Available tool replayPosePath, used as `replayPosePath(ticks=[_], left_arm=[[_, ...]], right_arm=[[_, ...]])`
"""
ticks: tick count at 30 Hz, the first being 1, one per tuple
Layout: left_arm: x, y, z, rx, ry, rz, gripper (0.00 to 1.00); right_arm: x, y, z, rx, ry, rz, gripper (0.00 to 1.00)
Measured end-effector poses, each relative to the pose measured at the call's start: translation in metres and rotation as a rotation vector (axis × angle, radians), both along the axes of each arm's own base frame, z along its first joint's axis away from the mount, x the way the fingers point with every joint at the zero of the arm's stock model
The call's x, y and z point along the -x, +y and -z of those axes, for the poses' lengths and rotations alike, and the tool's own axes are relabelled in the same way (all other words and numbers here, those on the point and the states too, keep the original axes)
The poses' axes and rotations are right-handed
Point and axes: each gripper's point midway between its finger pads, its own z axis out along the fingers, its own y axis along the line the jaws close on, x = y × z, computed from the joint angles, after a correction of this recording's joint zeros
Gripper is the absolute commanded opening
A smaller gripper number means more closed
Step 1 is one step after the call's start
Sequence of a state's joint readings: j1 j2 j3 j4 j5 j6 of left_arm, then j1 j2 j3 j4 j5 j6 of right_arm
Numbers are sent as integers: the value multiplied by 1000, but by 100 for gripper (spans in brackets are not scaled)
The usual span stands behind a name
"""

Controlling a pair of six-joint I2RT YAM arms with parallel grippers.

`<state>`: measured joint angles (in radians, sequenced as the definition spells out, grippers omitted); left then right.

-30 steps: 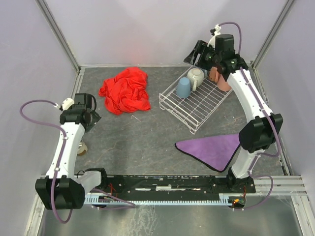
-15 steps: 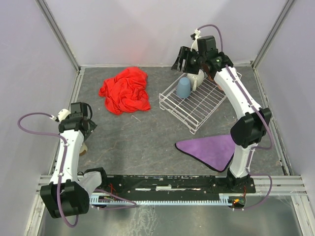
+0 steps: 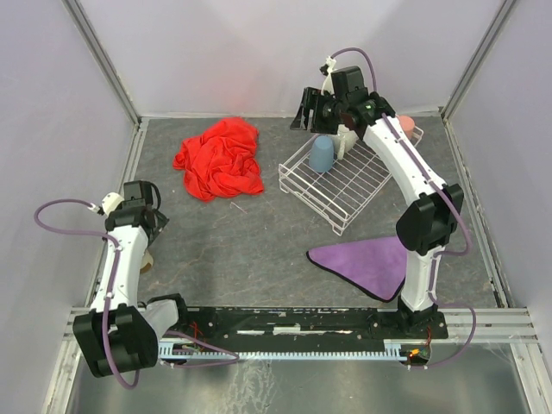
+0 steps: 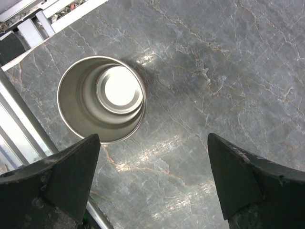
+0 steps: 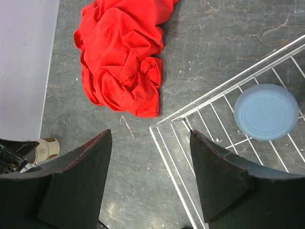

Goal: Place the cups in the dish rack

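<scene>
The white wire dish rack (image 3: 349,185) stands at the back right. In it a light-blue cup (image 3: 321,156) sits upside down, a cream mug (image 3: 347,138) is partly hidden by my right arm, and a salmon-pink tumbler (image 3: 404,124) is at the far end. My right gripper (image 3: 304,109) is open and empty above the rack's far left corner; its wrist view shows the rack (image 5: 217,93) and the blue cup (image 5: 266,111). A metallic cup (image 4: 101,99) stands upright by the left rail, also seen from above (image 3: 145,259). My left gripper (image 4: 152,162) is open just beside it.
A crumpled red cloth (image 3: 220,159) lies at the back left, also in the right wrist view (image 5: 121,57). A purple cloth (image 3: 371,263) lies near the right arm's base. A metal rail (image 4: 24,129) borders the table's left edge close to the metallic cup.
My right gripper has swung a little left to above the rack's far left corner. My left gripper has pulled back toward the left rail, over the metallic cup.
</scene>
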<state>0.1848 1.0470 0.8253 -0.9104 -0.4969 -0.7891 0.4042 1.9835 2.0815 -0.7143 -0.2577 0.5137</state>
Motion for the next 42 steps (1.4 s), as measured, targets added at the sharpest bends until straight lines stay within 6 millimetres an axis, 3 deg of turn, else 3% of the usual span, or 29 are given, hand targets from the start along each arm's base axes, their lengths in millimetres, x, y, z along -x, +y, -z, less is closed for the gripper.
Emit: replayPosePath(ticks=[15,20,24,28,38,40,42], left_arm=[[-17,15,25,8,64,-20,98],[-20,19,35,18,90,-24,80],[-22,19,42,33,108,-17,74],[-24,19,45,37,113,-12,57],[-28,19,48,39,109,-7,34],[-29,19,48,42,104,-5,24],[-31,17,48,50,100,0,5]], right_arm=[[-5,3,16,9,28,-4,73],[-8,4,24,16,36,-6,73],[-9,5,30,21,43,-7,73],[-10,4,30,22,43,-7,73],[-12,2,30,23,36,-5,73],[-13,1,32,25,36,-4,73],[-13,-1,35,27,40,-1,73]])
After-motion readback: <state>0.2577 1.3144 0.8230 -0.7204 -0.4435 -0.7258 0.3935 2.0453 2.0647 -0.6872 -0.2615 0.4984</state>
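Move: The beige cup stands upright near the table's near-left corner, its middle about 5 cm to the left of the left hand, 1 cm ahead and some 8 cm below. The red cloth is the nearest other thing, about 25 cm farther out than the cup and 19 cm to the right of it. From the right hand, the cup lies roughly 27 cm back, 44 cm to the left and 23 cm down. The beige cup's rim, on its right and slightly far side, is what the left hand sinks to: about 5 cm down while easing 3 cm forward and 2 cm left, tipping only slightly. From midway the wide-open fingers close, one inside the cup and one outside, and pinch the wall. The empty right hand sinks about 3.5 cm by the blue cup in the dish rack. ##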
